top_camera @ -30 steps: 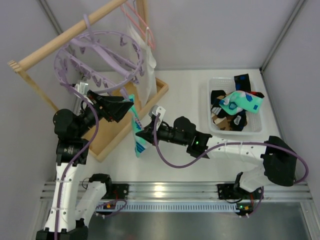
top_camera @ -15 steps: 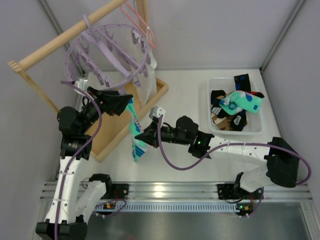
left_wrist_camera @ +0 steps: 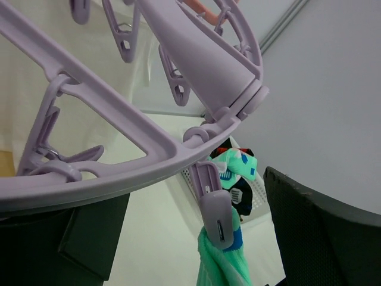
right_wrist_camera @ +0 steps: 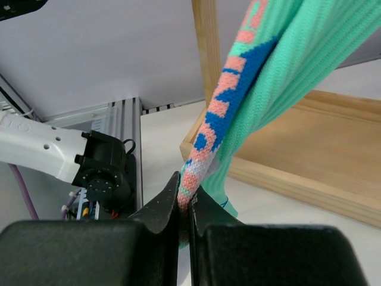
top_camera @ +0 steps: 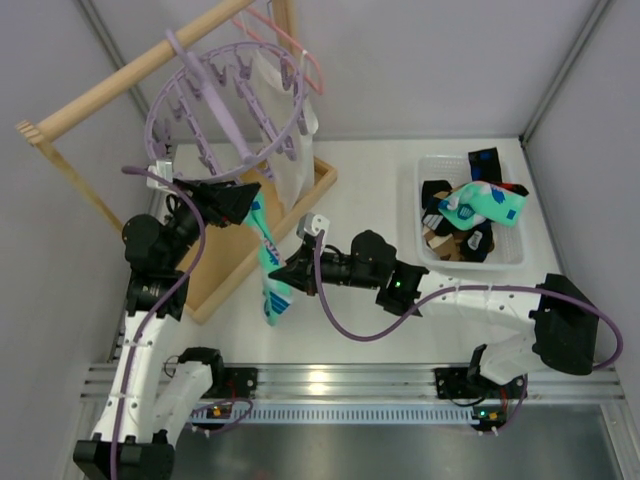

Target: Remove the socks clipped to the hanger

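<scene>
A mint-green sock (top_camera: 266,268) with blue and pink marks hangs from one clip (left_wrist_camera: 217,217) of the lavender hanger (top_camera: 230,110). The clip still pinches the sock's top (left_wrist_camera: 229,268). My left gripper (top_camera: 240,200) is open, and the clip hangs between its two wide-spread fingers (left_wrist_camera: 321,232) without touching either. My right gripper (top_camera: 286,272) is shut on the sock's middle, its jaws pressed on the pink-and-blue knit (right_wrist_camera: 205,149), and the sock runs taut up from them. In the left wrist view the hanger ring (left_wrist_camera: 119,155) fills the frame.
A white basket (top_camera: 425,180) at the right holds several loose socks (top_camera: 480,205). The hanger hangs from a wooden rod (top_camera: 110,90) over a wooden tray (top_camera: 300,215). A pink wire hanger (top_camera: 300,55) and a white cloth (top_camera: 285,150) hang behind it.
The hanger has swung to the right and tilted up. My left gripper moved toward the clip and its jaws widened. The right gripper kept its hold and shifted slightly left.
</scene>
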Tool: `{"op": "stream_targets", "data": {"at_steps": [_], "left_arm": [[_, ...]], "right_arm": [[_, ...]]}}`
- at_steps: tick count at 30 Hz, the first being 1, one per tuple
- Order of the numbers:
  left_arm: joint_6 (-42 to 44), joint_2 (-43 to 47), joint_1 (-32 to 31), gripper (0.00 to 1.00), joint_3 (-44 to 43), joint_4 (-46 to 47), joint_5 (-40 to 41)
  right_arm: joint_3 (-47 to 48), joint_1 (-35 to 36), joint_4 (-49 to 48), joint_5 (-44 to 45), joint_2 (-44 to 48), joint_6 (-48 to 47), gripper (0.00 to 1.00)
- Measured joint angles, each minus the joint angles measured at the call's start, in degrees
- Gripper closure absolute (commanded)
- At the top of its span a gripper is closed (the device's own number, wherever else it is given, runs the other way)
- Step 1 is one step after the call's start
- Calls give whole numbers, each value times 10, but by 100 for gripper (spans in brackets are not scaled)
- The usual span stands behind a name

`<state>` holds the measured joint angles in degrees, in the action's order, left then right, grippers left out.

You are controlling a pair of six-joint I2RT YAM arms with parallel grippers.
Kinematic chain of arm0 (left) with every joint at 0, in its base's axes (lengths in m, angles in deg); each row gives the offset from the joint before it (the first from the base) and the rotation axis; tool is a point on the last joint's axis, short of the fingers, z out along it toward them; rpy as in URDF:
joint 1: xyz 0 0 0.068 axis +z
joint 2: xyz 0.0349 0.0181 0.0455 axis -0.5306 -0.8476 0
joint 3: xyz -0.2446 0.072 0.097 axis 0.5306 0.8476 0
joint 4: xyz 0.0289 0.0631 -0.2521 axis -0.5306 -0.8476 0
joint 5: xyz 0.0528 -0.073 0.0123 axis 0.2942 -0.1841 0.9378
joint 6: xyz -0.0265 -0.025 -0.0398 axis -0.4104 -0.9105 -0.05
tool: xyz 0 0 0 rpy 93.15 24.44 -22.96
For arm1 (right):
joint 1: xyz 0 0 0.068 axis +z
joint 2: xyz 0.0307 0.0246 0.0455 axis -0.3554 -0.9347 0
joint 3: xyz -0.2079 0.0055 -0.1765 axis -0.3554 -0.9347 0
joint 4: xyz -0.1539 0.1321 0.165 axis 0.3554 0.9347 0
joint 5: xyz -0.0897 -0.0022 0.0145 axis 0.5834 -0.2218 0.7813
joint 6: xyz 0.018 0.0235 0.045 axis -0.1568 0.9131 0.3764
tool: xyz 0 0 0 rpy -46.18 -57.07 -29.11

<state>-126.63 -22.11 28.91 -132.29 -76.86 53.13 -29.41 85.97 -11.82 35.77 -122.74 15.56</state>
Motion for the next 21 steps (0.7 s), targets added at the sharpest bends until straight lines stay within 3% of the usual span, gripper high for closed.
{"op": "stream_targets", "data": {"at_steps": [6, 14, 21], "left_arm": [[-6, 41, 0, 2, 7, -38, 42], [40, 41, 0, 2, -124, -262, 110], [87, 40, 0, 2, -194, -418, 122]], "right_arm": [[16, 5, 39, 44, -4, -15, 100], [105, 61, 114, 162, -81, -85, 100], [181, 113, 138, 282, -161, -130, 100]]}}
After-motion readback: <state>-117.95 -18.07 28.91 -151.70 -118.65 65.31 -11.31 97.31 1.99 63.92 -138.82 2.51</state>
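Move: The clip that still holds the mint sock hangs just off the open left fingers, about 2 cm ahead, 3 cm to their right and at their height. From the left hand, the purple hanger ring's middle is some 12 cm ahead, 3 cm left and 3 cm higher; the white cloth hangs about 12 cm ahead, 6 cm right and a little lower. From the right hand, which already pinches the sock, the clip is roughly 12 cm ahead, 3 cm left and 11 cm up. The mint sock stays pinched in the shut right fingers, drawn about 6 cm left and then also some 4 cm down below the hanger as that hand turns clockwise and dips its fingertips. Meanwhile the left hand backs off and shifts left about 6 cm in all, keeping beside the clip, turning counter-clockwise and tipping down some 15 degrees, fingers staying wide open. ##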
